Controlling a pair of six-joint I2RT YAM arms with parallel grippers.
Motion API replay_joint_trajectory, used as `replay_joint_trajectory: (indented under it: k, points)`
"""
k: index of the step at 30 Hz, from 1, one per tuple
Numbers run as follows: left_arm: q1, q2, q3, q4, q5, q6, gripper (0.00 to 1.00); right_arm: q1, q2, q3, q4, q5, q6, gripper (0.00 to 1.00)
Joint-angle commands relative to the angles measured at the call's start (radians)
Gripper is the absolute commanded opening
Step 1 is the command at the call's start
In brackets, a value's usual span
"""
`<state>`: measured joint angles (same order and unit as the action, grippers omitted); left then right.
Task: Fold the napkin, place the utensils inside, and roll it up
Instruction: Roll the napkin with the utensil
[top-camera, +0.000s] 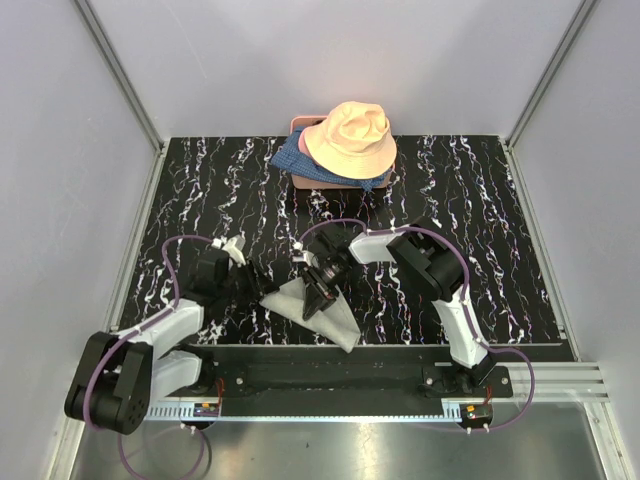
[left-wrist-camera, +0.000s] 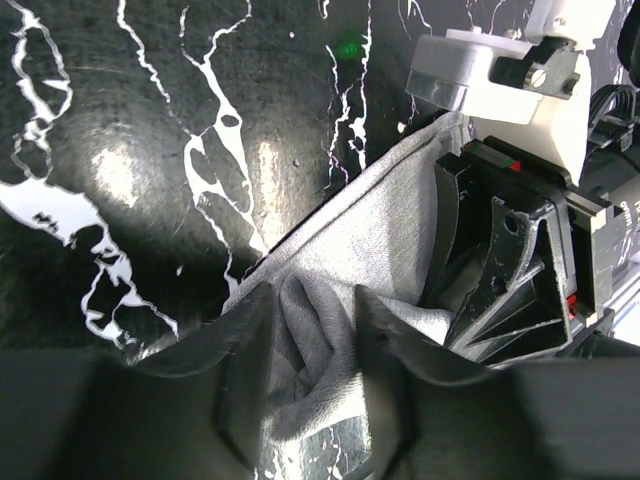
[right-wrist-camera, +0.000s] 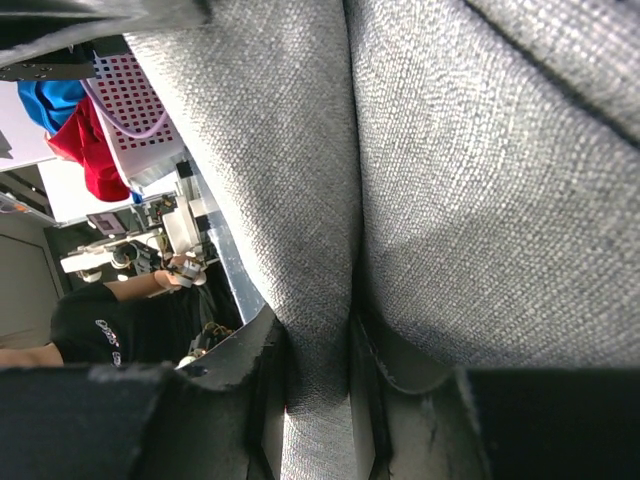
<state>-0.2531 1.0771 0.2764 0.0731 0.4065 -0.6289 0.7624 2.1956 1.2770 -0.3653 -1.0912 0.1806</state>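
The light-grey napkin (top-camera: 335, 315) lies bunched into a rough triangle near the table's front edge, between the two arms. My left gripper (top-camera: 263, 285) reaches in from the left. In its wrist view, a bunched fold of the napkin (left-wrist-camera: 350, 250) fills the gap between the left gripper (left-wrist-camera: 315, 350) jaws. My right gripper (top-camera: 318, 293) points down onto the cloth's top. Its wrist view shows the right gripper (right-wrist-camera: 318, 370) pinching a ridge of the napkin (right-wrist-camera: 450, 150), which fills most of that frame. The utensils are out of view.
A peach bucket hat (top-camera: 350, 138) rests on blue patterned fabric (top-camera: 290, 158) over a pink box (top-camera: 300, 124) at the back centre. The black marbled table (top-camera: 480, 220) ends at a metal rail (top-camera: 330, 410) along the front. Grey walls enclose the sides.
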Motion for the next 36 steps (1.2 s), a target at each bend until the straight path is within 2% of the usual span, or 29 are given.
replay_joint_trajectory:
  k: [1,2,4,6,7,8,12,15,19,27,32,36]
  points:
    - [0.005,0.041,-0.005,0.111,0.048,0.001,0.35,-0.020,0.030,0.027,-0.023,0.016,-0.006,0.31]
    - [0.005,0.049,-0.005,0.120,0.051,0.001,0.33,-0.021,0.032,0.028,-0.021,0.016,-0.006,0.31]
    - [0.005,0.056,-0.005,0.126,0.052,0.005,0.22,-0.025,0.033,0.031,-0.023,0.017,-0.006,0.32]
    - [0.005,0.066,-0.002,0.126,0.052,0.009,0.06,-0.026,0.029,0.033,-0.023,0.023,-0.006,0.35]
    - [0.003,0.072,0.000,0.123,0.051,0.012,0.03,-0.029,0.017,0.033,-0.024,0.028,-0.006,0.37]
    - [0.005,0.084,0.004,0.119,0.048,0.012,0.00,-0.031,0.007,0.033,-0.026,0.034,-0.004,0.43]
    - [0.005,0.133,0.047,0.059,0.011,0.026,0.00,-0.047,-0.078,0.030,-0.038,0.097,0.000,0.63]
    - [0.005,0.170,0.072,0.034,0.012,0.038,0.00,-0.049,-0.167,0.025,-0.064,0.201,-0.004,0.68]
    - [0.005,0.214,0.098,0.011,0.008,0.038,0.00,-0.049,-0.304,-0.011,-0.086,0.313,-0.015,0.71]
    - [0.005,0.279,0.156,-0.039,0.000,0.049,0.00,0.001,-0.536,-0.168,-0.124,0.370,0.022,0.72]
    - [0.005,0.308,0.176,-0.047,0.011,0.054,0.00,0.064,-0.574,-0.269,-0.123,0.360,0.080,0.72]
    - [0.005,0.304,0.178,-0.058,0.006,0.058,0.00,0.064,-0.597,-0.343,-0.123,0.381,0.088,0.72]
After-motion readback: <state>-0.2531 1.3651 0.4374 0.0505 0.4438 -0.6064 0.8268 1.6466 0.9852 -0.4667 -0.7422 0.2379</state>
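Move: The left hand hovers with part-open fingers over the napkin's left end, which is about 1 cm to its right and 2 cm below. The right gripper still has the rolled part of the napkin between its fingers. From the right hand, the napkin's near right corner lies roughly 8 cm back and 8 cm to the right, at about the same height; from the left hand, the corner is about 13 cm back and 17 cm right. The left fingers shut on the napkin's left end while sinking about 2 cm onto it, then creep 2 cm forward, tipping slightly. The right fingers open and let go of the roll; the right hand rises about 10 cm while first going 4 cm forward, then swings back about 7 cm and right 5 cm, sinking a little, fingers wide, to stop over the napkin's near right part. ##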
